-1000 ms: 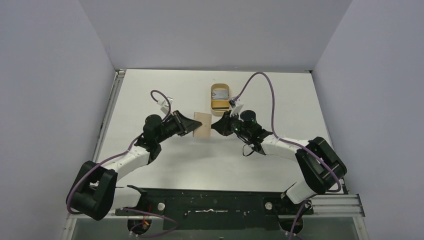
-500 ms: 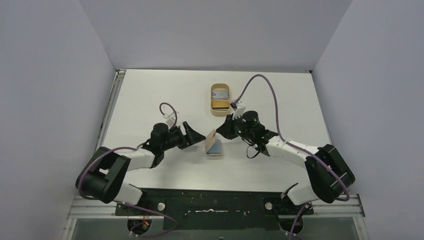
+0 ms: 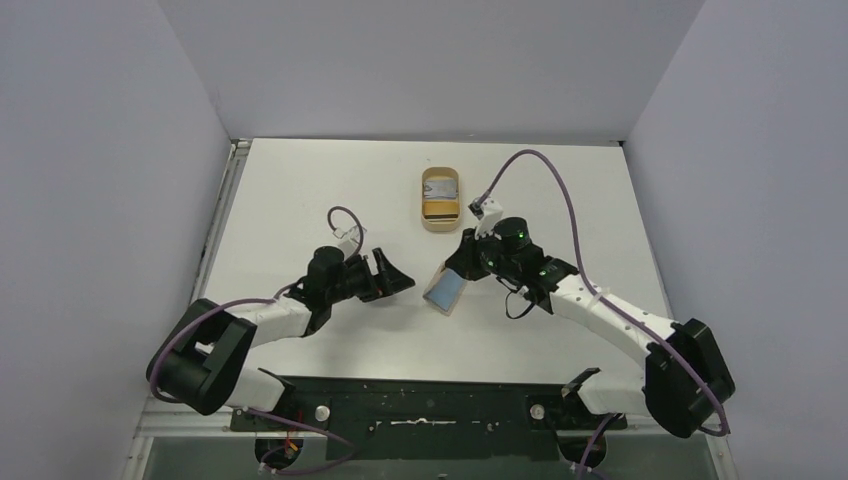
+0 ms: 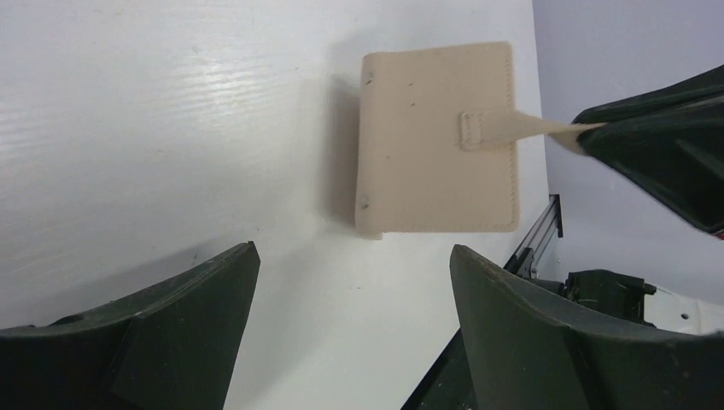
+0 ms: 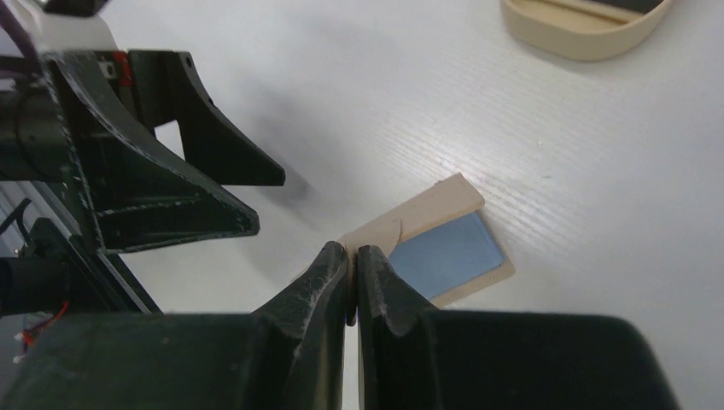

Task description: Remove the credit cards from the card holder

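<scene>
The beige card holder [image 3: 446, 290] lies on the white table between the two grippers, with its flap partly open. A light blue credit card [image 5: 448, 253] shows in the lower panel, and also in the top view [image 3: 443, 290]. My right gripper [image 5: 352, 253] is shut on the holder's strap tab and holds the flap [image 5: 424, 211] up; it also shows in the top view [image 3: 458, 266]. In the left wrist view the holder's outer face [image 4: 435, 141] shows, its strap [image 4: 512, 128] pulled taut to the right fingers [image 4: 657, 145]. My left gripper [image 4: 352, 250] is open and empty, a little short of the holder.
An oval tan dish [image 3: 440, 212] with something lying in it stands beyond the holder, near the table's far middle; its rim shows in the right wrist view [image 5: 580, 41]. The left gripper [image 5: 183, 192] faces the right one closely. Grey walls surround the white table [image 3: 300, 200].
The left gripper has let go of the holder and drawn back, open. The right gripper has pulled the holder nearer and to the right by its strap, and the blue card now shows.
</scene>
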Action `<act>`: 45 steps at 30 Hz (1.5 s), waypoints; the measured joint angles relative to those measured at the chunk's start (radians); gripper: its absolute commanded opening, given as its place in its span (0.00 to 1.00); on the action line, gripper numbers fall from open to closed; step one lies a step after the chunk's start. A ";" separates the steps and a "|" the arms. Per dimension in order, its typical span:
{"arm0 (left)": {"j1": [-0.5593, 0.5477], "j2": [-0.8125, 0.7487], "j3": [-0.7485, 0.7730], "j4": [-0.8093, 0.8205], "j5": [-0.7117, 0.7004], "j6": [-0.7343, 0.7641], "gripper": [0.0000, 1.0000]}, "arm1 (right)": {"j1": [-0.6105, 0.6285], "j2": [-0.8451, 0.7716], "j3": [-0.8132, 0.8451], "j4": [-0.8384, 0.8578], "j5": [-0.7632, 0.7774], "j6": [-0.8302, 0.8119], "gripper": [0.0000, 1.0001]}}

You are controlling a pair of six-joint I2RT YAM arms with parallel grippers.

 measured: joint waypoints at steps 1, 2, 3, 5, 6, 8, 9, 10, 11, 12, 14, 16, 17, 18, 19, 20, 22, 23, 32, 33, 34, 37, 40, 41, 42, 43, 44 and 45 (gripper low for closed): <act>-0.007 -0.006 0.008 -0.012 -0.002 0.010 0.80 | 0.000 -0.020 0.023 -0.038 0.011 -0.001 0.00; -0.013 -0.012 0.014 -0.020 -0.002 0.016 0.80 | 0.001 -0.040 0.051 -0.073 0.026 -0.002 0.00; -0.020 -0.019 0.022 -0.027 -0.003 0.024 0.81 | 0.001 -0.053 0.075 -0.097 0.037 -0.003 0.00; -0.030 -0.033 0.035 -0.041 -0.003 0.042 0.81 | 0.002 -0.076 0.137 -0.148 0.068 -0.003 0.00; -0.034 -0.040 0.040 -0.044 -0.003 0.050 0.81 | 0.002 -0.084 0.168 -0.171 0.087 -0.002 0.00; -0.040 -0.047 0.048 -0.046 -0.002 0.066 0.82 | 0.003 -0.087 0.221 -0.217 0.126 0.005 0.00; -0.042 -0.049 0.051 -0.046 -0.001 0.072 0.82 | 0.003 -0.087 0.247 -0.240 0.148 0.011 0.00; -0.045 -0.050 0.053 -0.045 0.001 0.079 0.82 | 0.003 -0.086 0.269 -0.265 0.171 0.020 0.00; -0.050 -0.050 0.053 -0.044 0.002 0.086 0.82 | 0.003 -0.087 0.287 -0.290 0.194 0.029 0.00; -0.055 -0.050 0.053 -0.043 0.003 0.090 0.82 | 0.003 -0.086 0.301 -0.311 0.214 0.040 0.00; -0.068 -0.050 0.053 -0.037 0.002 0.097 0.83 | 0.003 -0.082 0.319 -0.349 0.247 0.063 0.00; -0.086 -0.050 0.053 -0.018 -0.008 0.110 0.83 | 0.003 -0.075 0.335 -0.386 0.283 0.089 0.00; -0.093 -0.050 0.053 -0.007 -0.015 0.116 0.83 | 0.003 -0.071 0.340 -0.402 0.296 0.105 0.00; -0.105 -0.050 0.053 0.011 -0.028 0.124 0.83 | 0.002 -0.068 0.344 -0.416 0.308 0.122 0.00; -0.115 -0.050 0.052 0.032 -0.047 0.134 0.83 | 0.002 -0.065 0.347 -0.429 0.318 0.138 0.00; -0.126 -0.050 0.050 0.059 -0.063 0.145 0.84 | 0.002 -0.064 0.348 -0.441 0.325 0.156 0.00; -0.146 -0.050 0.039 0.124 -0.101 0.167 0.84 | 0.002 -0.064 0.352 -0.461 0.336 0.192 0.00; -0.152 -0.047 0.032 0.154 -0.111 0.174 0.84 | 0.002 -0.064 0.355 -0.466 0.340 0.211 0.00; -0.167 0.229 -0.010 0.592 -0.149 0.207 0.81 | -0.007 -0.069 0.364 -0.447 0.325 0.375 0.00; -0.172 0.256 -0.010 0.612 -0.156 0.217 0.81 | -0.011 -0.071 0.365 -0.440 0.315 0.390 0.00; -0.180 0.275 -0.010 0.628 -0.160 0.226 0.81 | -0.013 -0.072 0.365 -0.435 0.308 0.399 0.00; -0.209 0.288 -0.009 0.671 -0.173 0.257 0.81 | -0.024 -0.073 0.380 -0.428 0.285 0.425 0.00; -0.230 0.284 0.004 0.708 -0.186 0.286 0.81 | -0.028 -0.073 0.416 -0.429 0.267 0.439 0.00; -0.237 0.269 0.017 0.726 -0.200 0.308 0.81 | -0.032 -0.073 0.457 -0.421 0.254 0.443 0.00; -0.237 0.268 0.018 0.727 -0.201 0.309 0.81 | -0.032 -0.073 0.459 -0.420 0.254 0.444 0.00; -0.238 0.263 0.021 0.732 -0.208 0.316 0.82 | -0.032 -0.073 0.475 -0.420 0.248 0.444 0.00; -0.240 0.257 0.026 0.734 -0.217 0.327 0.82 | -0.032 -0.072 0.486 -0.420 0.244 0.444 0.00; -0.241 0.253 0.033 0.737 -0.229 0.334 0.82 | -0.032 -0.071 0.502 -0.422 0.238 0.444 0.00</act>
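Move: The right fingers are shut on the card holder's strap, and the holder hangs with its middle about 4 cm back, 1 cm left and 4 cm below them. From the open left hand the holder's middle is some 10 cm right, 4 cm back and 2 cm higher. The tray on the table lies about 17 cm ahead of the right hand, 2 cm to its left and 11 cm below. The right hand keeps its pinch on the strap and hoists the card holder about 16 cm off to a higher spot, easing some 4 cm forward and slightly right, with most of the rise at the start and again at the end, while it swings about 25 degrees clockwise and rolls its left side up. The left hand, fingers still wide open and empty, follows some 7 cm to the right and, after a dip, ends about 6 cm higher, its fingers tipping up about 40 degrees below the hanging holder without touching it. ##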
